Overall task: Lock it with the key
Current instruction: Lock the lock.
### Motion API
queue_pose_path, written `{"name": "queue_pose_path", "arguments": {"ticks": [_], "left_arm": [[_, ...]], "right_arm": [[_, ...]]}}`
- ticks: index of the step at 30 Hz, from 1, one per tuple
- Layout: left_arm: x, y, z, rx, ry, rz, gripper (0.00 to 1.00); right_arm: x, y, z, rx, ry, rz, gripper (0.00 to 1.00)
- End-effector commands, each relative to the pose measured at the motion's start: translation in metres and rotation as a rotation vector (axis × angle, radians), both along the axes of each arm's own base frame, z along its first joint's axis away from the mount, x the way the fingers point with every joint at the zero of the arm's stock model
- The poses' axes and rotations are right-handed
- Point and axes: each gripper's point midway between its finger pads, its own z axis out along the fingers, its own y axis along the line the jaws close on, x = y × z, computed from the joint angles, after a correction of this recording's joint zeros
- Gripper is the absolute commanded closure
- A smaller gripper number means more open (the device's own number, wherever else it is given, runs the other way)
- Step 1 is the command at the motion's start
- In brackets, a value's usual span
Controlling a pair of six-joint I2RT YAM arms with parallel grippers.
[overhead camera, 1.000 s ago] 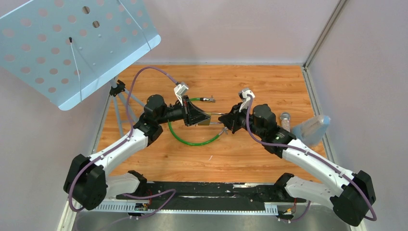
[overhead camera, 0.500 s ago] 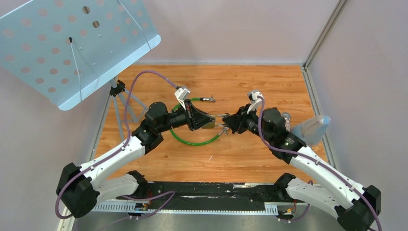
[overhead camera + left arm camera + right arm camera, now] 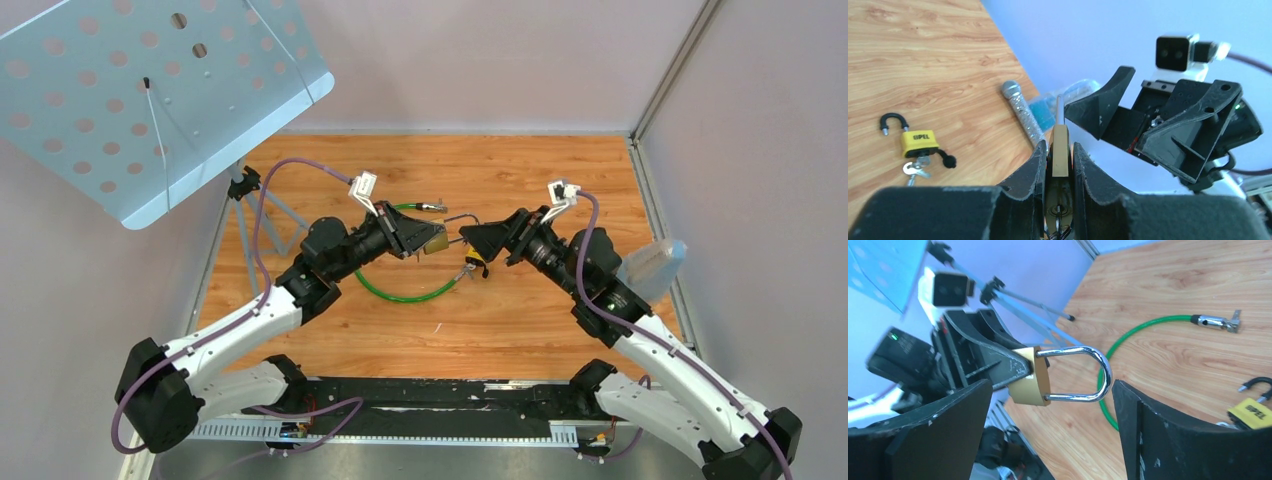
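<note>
A brass padlock [image 3: 436, 242] with a silver shackle [image 3: 1098, 375] is held above the table, my left gripper [image 3: 1059, 147] shut on its body [image 3: 1060, 150]. Both shackle legs meet the body [image 3: 1030, 377]. What looks like the key [image 3: 1058, 227] sits in the keyhole underneath, between the left fingers. My right gripper [image 3: 470, 246] stands open just right of the shackle; in its own view its wide-apart fingers flank the lock without touching it [image 3: 1052, 390].
A yellow padlock [image 3: 919, 142] with an open black shackle and keys [image 3: 464, 272] lies on the wood below the grippers. A green cable lock [image 3: 400, 293] curves beside it. A silver microphone [image 3: 1020, 107], blue bag [image 3: 650, 265], tripod [image 3: 250, 210] and perforated panel [image 3: 150, 90] line the sides.
My right gripper has opened, let go of the brass padlock's shackle and drawn back to the right. The left gripper keeps its hold and has shifted slightly toward the back.
</note>
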Motion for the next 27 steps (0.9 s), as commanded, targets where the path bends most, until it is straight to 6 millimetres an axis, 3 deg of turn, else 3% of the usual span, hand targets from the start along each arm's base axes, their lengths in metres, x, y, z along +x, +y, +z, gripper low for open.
{"name": "queue_pose_path", "arguments": {"ticks": [1, 12, 22, 27], "left_arm": [[-0.002, 0.011, 0.068, -0.302, -0.009, 0.025, 1.00], [-0.020, 0.015, 0.098, -0.528, 0.042, -0.083, 1.00], [-0.015, 0.021, 0.101, -0.632, 0.041, -0.074, 1.00], [-0.012, 0.022, 0.105, -0.672, 0.032, -0.075, 1.00]], "right_arm": [[0.009, -0.005, 0.032, 0.211, 0.062, -0.075, 0.10], [0.028, 0.019, 0.068, 0.378, 0.053, -0.018, 0.21], [0.042, 0.029, 0.083, 0.462, 0.015, -0.011, 0.34], [0.047, 0.030, 0.075, 0.436, 0.053, -0.029, 0.46]]}}
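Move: The lock's shackle sticks out of the left fingers, which hold the lock body, its middle about 3 cm ahead and 5 cm right of the left hand at the same height. From the open right hand the shackle lies roughly 3 cm ahead, 4 cm left and 1 cm lower. On the table some 26 cm below the right hand, the yellow padlock is about 2 cm ahead, level sideways; the hose's metal end is about 11 cm ahead and 8 cm left. The lock, still pinched by its body, is raised about 5 cm by the left hand, which rolls nearly 30 degrees so the shackle end tips up. The right hand rises a little, then reaches forward and left and on upward, some 7 cm in all, turning its fingers about 20 degrees upward and partly closing its wide jaws around the shackle's bend; a touch can't be made out. ##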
